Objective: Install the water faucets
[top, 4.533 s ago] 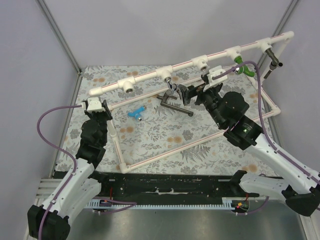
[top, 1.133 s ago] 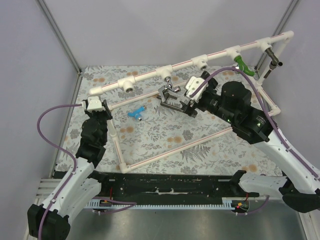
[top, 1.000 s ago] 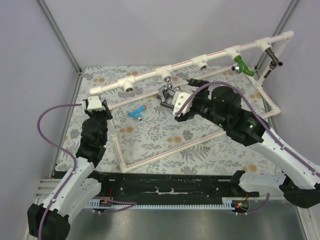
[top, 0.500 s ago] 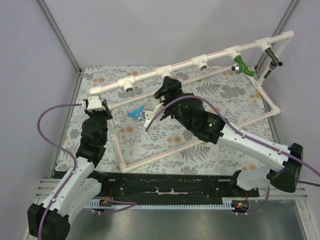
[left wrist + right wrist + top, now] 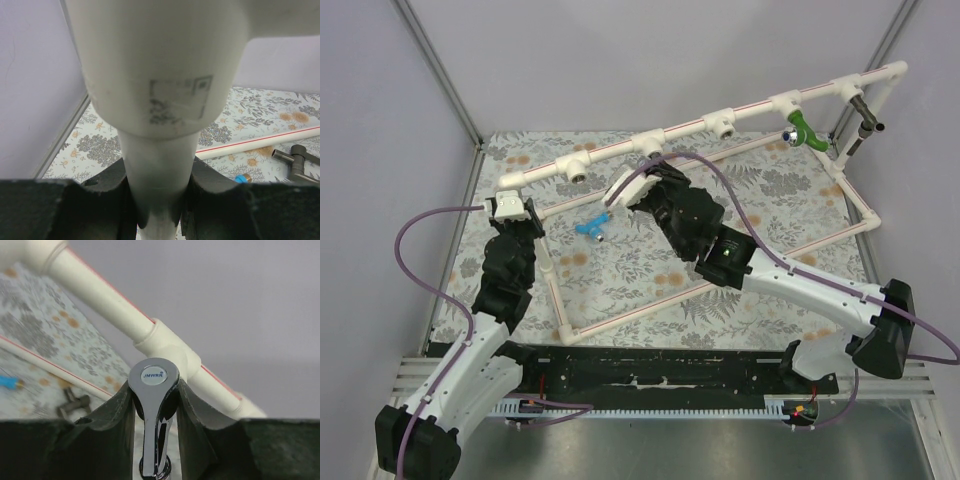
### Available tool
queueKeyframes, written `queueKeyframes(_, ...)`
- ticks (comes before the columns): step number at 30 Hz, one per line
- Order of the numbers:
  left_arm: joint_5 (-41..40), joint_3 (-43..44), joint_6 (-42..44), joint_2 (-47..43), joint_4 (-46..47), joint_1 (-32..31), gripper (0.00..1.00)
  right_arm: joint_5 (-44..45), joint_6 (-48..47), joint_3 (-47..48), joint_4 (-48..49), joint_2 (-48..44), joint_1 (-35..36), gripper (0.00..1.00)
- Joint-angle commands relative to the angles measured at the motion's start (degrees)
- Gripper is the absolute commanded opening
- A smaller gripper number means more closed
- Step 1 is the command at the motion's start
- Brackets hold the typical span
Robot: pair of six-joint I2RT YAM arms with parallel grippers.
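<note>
My right gripper [image 5: 154, 390] is shut on the shiny silver faucet [image 5: 154, 377], its pads on either side of the flat handle. A white tee fitting [image 5: 172, 347] stands right behind it. From above, that gripper [image 5: 658, 172] sits under the upper pipe [image 5: 610, 150] and hides the silver faucet. The light blue faucet [image 5: 592, 226] lies on the mat. A green faucet [image 5: 802, 130] hangs from the pipe at the right. The dark grey lever faucet [image 5: 297, 157] lies on the mat. My left gripper [image 5: 523, 214] is shut on the frame's white upright [image 5: 157, 165].
The white pipe frame's lower rails [image 5: 650, 305] lie on the flowered mat [image 5: 620, 270]. A dark tap [image 5: 865, 118] sits at the frame's far right end. My right arm [image 5: 770, 275] stretches diagonally across the mat. Grey walls close in the left, back and right.
My right gripper swung left from beside the lever faucet, came up under the upper pipe and closed on the silver faucet's handle. The left arm has not moved.
</note>
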Motion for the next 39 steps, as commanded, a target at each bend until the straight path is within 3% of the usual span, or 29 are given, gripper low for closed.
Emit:
queueKeyframes(1, 1.78, 1.50, -3.38, 0.28, 0.25, -0.31, 0.02, 16.53, 46.27, 0.21, 6.82, -1.21, -1.96, 0.03)
queueKeyframes(3, 1.78, 1.41, -3.82, 0.19, 0.25, -0.39, 0.02, 19.62, 65.15, 0.20, 3.86, -2.79, -3.62, 0.05)
queueKeyframes(6, 1.78, 1.24, -4.18, -0.07, 0.33, -0.39, 0.02, 21.47, 97.03, 0.21, -7.89, -6.56, -8.18, 0.04)
queueKeyframes(10, 1.69, 1.24, -4.53, -0.51, 0.33, -0.39, 0.02, 18.14, 137.84, -5.05, -20.83, -11.22, -14.34, 0.09)
queueKeyframes(12, 1.78, 1.24, -4.62, -0.69, 0.33, -0.39, 0.02, 14.11, 149.31, -7.87, -22.70, -12.19, -16.71, 0.22)
queueKeyframes(14, 1.87, 1.15, -4.70, -0.86, 0.33, -0.39, 0.02, 9.54, 154.36, -9.89, -22.79, -12.64, -18.91, 0.38)
queueKeyframes(18, 1.96, 1.24, -4.70, -0.87, 0.33, -0.39, 0.02, 6.97, 143.61, -10.86, -18.42, -13.95, -19.54, 0.60)
queueKeyframes(23, 1.96, 1.15, -4.70, -0.87, 0.25, -0.39, 0.02, 2.06, 113.84, -8.77, -10.40, -17.90, -20.07, 0.79)
queueKeyframes(29, 2.13, 1.24, -4.70, -0.86, 0.25, -0.31, 0.02, -14.17, 75.25, 2.12, -17.68, -18.88, -20.07, 0.89)
queueKeyframes(35, 2.22, 1.32, -4.44, -0.69, 0.25, -0.39, 0.02, -34.40, 44.57, 4.77, -28.57, -20.19, -19.63, 0.98)
queueKeyframes(39, 2.13, 1.32, -4.18, -0.60, 0.25, -0.39, 0.02, -37.94, 30.74, 2.41, -30.08, -21.16, -18.14, 0.98)
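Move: The right hand is already shut on the silver faucet hanging at the rack's second tee from the left; that tee lies about 7 cm ahead of the hand, level with it sideways and in height. The next bare tee stands about 12 cm ahead and 12 cm right, the leftmost tee 2 cm ahead and 12 cm left, both near hand height. From the left hand, still gripping the rack's left post, the second tee is some 10 cm ahead, 24 cm right and 9 cm higher. Rolling clockwise as seen from behind, by well over 100 degrees, the right hand carries the gripped faucet handle over in a small arc to the right, twisting the faucet in the tee. Its fingers then open wide and leave the handle; the hand swings on right and down, then rises about 10 cm and draws back, unrolling partway, while the left hand keeps its hold on the post. ##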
